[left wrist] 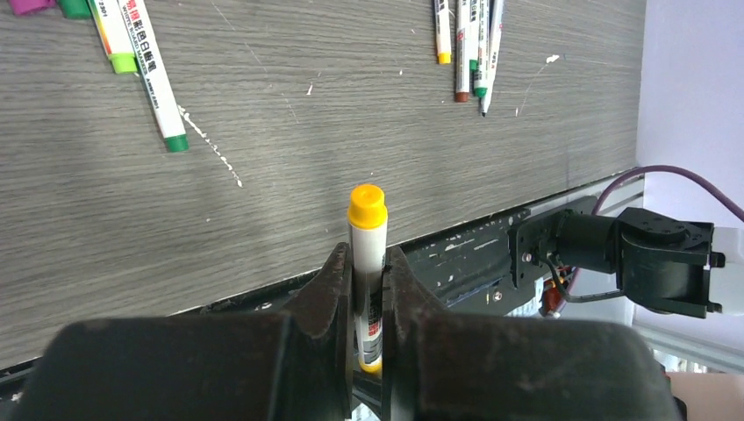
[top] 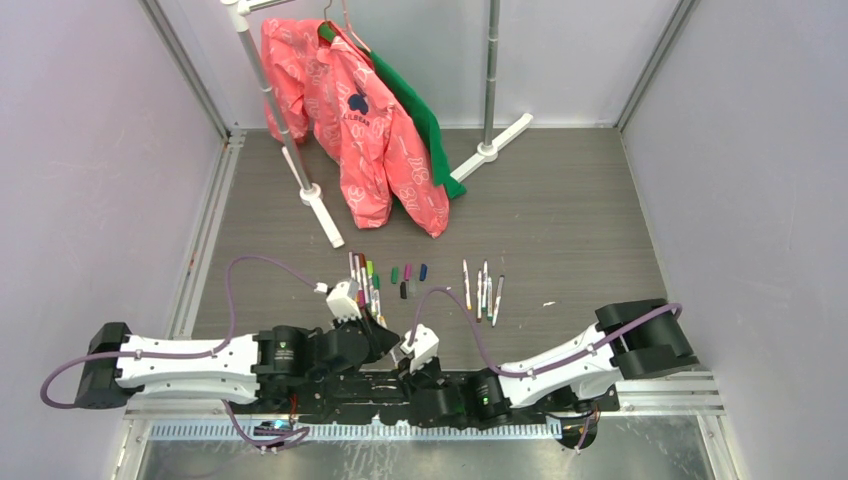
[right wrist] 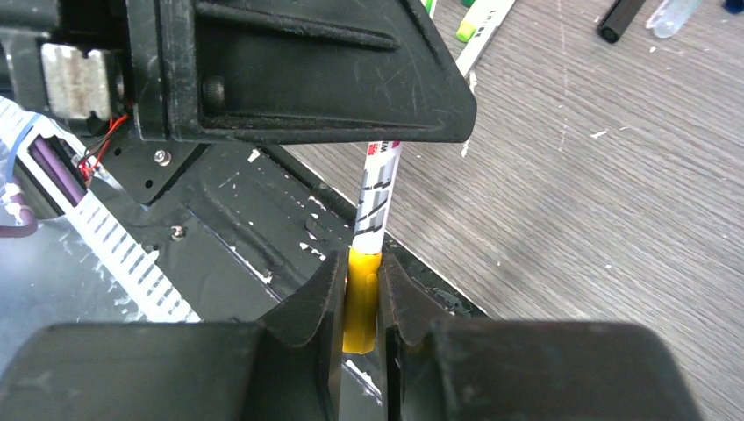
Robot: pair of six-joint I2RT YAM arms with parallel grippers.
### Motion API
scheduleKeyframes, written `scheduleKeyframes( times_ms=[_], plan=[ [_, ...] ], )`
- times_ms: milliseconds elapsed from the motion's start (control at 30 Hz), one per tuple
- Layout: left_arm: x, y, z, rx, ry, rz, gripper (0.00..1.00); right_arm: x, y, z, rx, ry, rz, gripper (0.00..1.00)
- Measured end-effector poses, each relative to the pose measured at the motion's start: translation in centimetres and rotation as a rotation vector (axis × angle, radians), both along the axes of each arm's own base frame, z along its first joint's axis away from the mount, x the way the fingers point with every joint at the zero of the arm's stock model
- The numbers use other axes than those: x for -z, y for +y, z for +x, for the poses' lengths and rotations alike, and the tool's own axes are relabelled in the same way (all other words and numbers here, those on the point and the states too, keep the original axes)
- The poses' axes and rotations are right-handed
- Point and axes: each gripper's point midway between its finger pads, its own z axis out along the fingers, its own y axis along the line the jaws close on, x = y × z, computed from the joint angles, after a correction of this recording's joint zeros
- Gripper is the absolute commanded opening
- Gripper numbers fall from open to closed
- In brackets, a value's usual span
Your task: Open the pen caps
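Note:
My left gripper (left wrist: 367,254) is shut on the white barrel of a yellow marker pen (left wrist: 368,241), whose yellow tail end (left wrist: 367,206) sticks out past the fingertips. My right gripper (right wrist: 361,263) is shut on this pen's yellow pen cap (right wrist: 361,303), and the barrel (right wrist: 377,193) runs from it up into the left gripper (right wrist: 307,70). In the top view the two grippers meet over the table's near edge (top: 397,350). On the table lie several capped pens (top: 365,275), loose pen caps (top: 408,273) and a row of uncapped pens (top: 485,290).
A clothes rack with a pink jacket (top: 370,130) and a green garment (top: 425,120) stands at the back, its feet (top: 322,210) on the table. A black mounting rail (right wrist: 237,219) runs along the near edge. A black cap (right wrist: 621,19) and a clear one (right wrist: 671,16) lie nearby.

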Motion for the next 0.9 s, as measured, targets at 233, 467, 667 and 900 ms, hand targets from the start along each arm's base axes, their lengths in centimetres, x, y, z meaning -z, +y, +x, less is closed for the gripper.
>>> scheduleKeyframes(
  times_ms=[233, 467, 667, 900],
  plan=[
    [-1.0, -0.3, 0.2, -0.015, -0.025, 0.007, 0.0, -0.6, -0.5, 0.2, 0.04, -0.063, 0.009, 0.01],
    [-2.4, 0.9, 0.4, -0.036, -0.05, -0.068, 0.0, -1.8, 0.2, 0.5, 0.072, -0.071, 0.093, 0.01],
    [-3.6, 1.3, 0.5, -0.028, -0.089, -0.098, 0.0, -2.8, 0.5, 0.6, 0.087, -0.06, 0.168, 0.01],
    [-6.5, 2.2, 3.6, -0.14, -0.209, -0.091, 0.0, 1.1, -2.9, 0.5, 0.046, -0.09, 0.048, 0.01]
  ],
)
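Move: My right fingers already pinch the yellow cap, and my left fingers hold the pen near its other end. From my left hand the cap is about 6 cm back, 2 cm right and 3 cm lower; from my right hand the pen body's middle is some 4 cm ahead, 1 cm left and 2 cm up. On the table, about 11 cm below my left hand, the loose black cap lies roughly 16 cm ahead and 1 cm right, the capped pens 17 cm ahead and 7 cm left. Keeping both grips shut, I first lift my two hands together about 3 cm, the pen still spanning them and my right wrist rolling some 10 degrees. Then I pull them apart: my left hand carries the pen farther up and forward, tipping its fingers up, while my right takes the yellow cap down about 4 cm and to the right. ##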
